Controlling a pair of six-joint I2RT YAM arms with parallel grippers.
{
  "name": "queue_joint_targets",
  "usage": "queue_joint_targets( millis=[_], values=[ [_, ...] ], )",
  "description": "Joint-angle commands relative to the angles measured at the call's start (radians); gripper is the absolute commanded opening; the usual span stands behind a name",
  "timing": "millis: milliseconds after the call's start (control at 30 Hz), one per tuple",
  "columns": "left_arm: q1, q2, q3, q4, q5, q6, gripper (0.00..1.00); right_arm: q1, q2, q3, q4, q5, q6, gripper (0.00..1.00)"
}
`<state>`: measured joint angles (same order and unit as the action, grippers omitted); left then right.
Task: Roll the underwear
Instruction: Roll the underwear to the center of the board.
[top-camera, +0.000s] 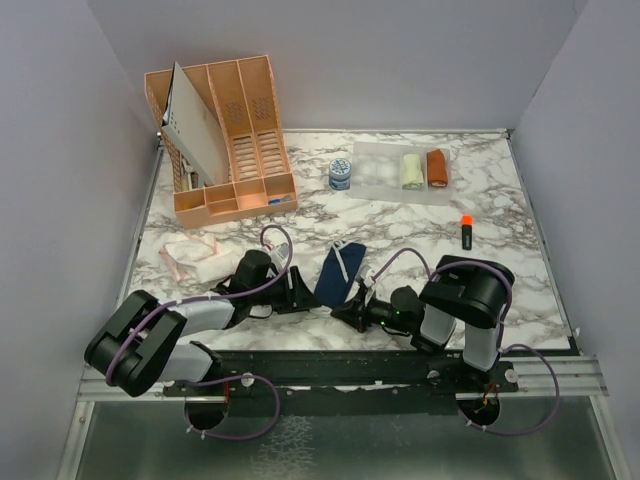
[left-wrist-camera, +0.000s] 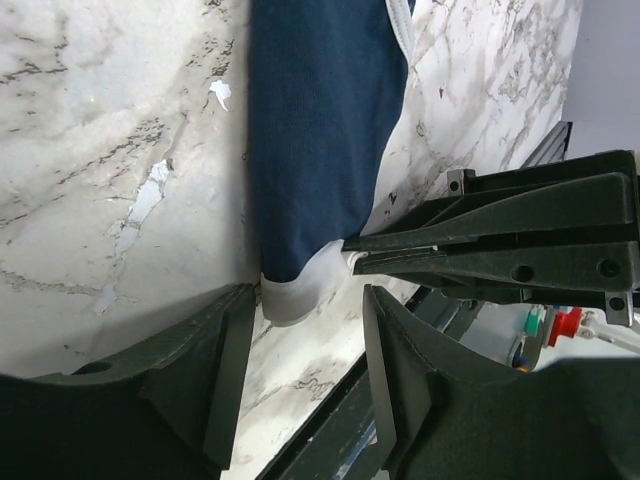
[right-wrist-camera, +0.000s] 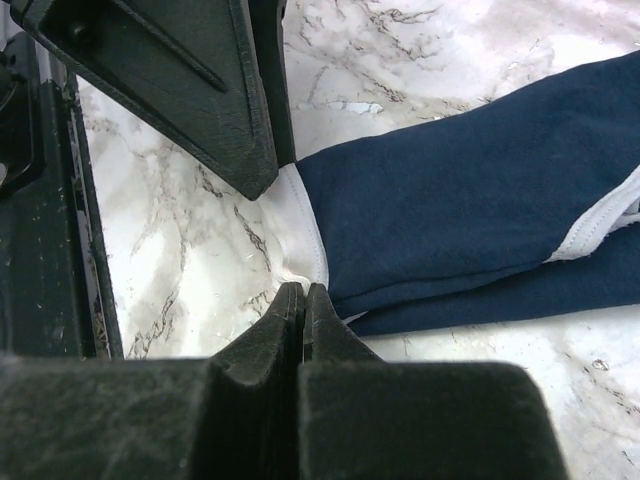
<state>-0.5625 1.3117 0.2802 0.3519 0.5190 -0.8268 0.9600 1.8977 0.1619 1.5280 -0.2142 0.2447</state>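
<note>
The navy underwear (top-camera: 338, 272) lies folded into a narrow strip on the marble table, its white waistband (right-wrist-camera: 305, 235) at the near end. My right gripper (right-wrist-camera: 303, 296) is shut, its tips pinching a corner of that waistband; it also shows in the top view (top-camera: 347, 308). My left gripper (left-wrist-camera: 305, 370) is open and empty, its jaws low over the table on either side of the waistband's other corner, and it shows in the top view (top-camera: 299, 288). The whitish-pink underwear (top-camera: 190, 255) lies crumpled at the left, beside the left arm.
A pink desk organizer (top-camera: 225, 135) stands at the back left. A small blue jar (top-camera: 340, 175) and a clear tray (top-camera: 375, 172) holding a cream roll (top-camera: 412, 170) and a rust-orange roll (top-camera: 437, 167) sit at the back. An orange marker (top-camera: 466, 232) lies at the right. The black rail (top-camera: 340, 365) runs along the near edge.
</note>
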Motion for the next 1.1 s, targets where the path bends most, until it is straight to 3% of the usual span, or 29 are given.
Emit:
queue_joint_targets(
  millis=[0, 167, 333, 433, 500, 567, 667, 733, 867, 1067],
  values=[
    [-0.018, 0.043, -0.050, -0.100, -0.088, 0.009, 0.54, -0.006, 0.024, -0.019, 0.221, 0.041, 0.010, 0.01],
    [-0.032, 0.060, -0.039, -0.097, -0.121, 0.014, 0.50, -0.007, 0.022, -0.018, 0.222, 0.015, -0.002, 0.01],
    [-0.033, 0.086, -0.035, -0.064, -0.123, 0.016, 0.22, -0.007, 0.019, -0.012, 0.222, -0.039, -0.038, 0.01],
    [-0.033, 0.074, -0.023, -0.055, -0.122, 0.017, 0.08, -0.007, 0.007, -0.007, 0.223, -0.109, -0.084, 0.10],
    [-0.033, 0.060, -0.013, -0.055, -0.124, 0.015, 0.00, -0.007, -0.005, -0.007, 0.221, -0.148, -0.120, 0.21],
    [-0.033, 0.043, -0.009, -0.060, -0.136, 0.008, 0.00, -0.006, -0.023, -0.007, 0.215, -0.180, -0.161, 0.33],
    [-0.031, 0.012, -0.008, -0.081, -0.163, -0.001, 0.00, -0.007, -0.067, -0.001, 0.167, -0.245, -0.250, 0.42],
    [-0.030, -0.011, -0.002, -0.109, -0.179, 0.002, 0.00, -0.007, -0.104, 0.014, 0.078, -0.291, -0.321, 0.58],
    [-0.001, -0.045, 0.007, -0.157, -0.170, 0.008, 0.00, -0.005, -0.198, 0.047, -0.131, -0.346, -0.491, 0.61],
    [0.071, -0.107, 0.011, -0.242, -0.131, 0.025, 0.00, 0.018, -0.320, 0.095, -0.473, -0.283, -0.805, 0.62]
  ],
)
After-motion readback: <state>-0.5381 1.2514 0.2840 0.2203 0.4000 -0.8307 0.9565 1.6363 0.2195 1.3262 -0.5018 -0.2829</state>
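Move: The underwear's near end lies just under my open left fingers, its middle about 3 cm to their right, level fore and aft, and 1 cm below. From my right hand, already shut on that end's right corner, the same middle is roughly 2 cm left and 1 cm ahead. The folded underwear's far end is some 14 cm ahead and 8 cm right of my left hand; the cream cloth lies about 11 cm ahead and 27 cm left of it. I sink my left hand about 1 cm and shut its fingers on the left corner of the underwear's near end, then draw it some 2 cm left and a little forward. Meanwhile my right fingers open and let go of the right corner; that hand backs off slightly, then lifts about 6 cm while edging left, rolling some 30 degrees so its forward side rises. ##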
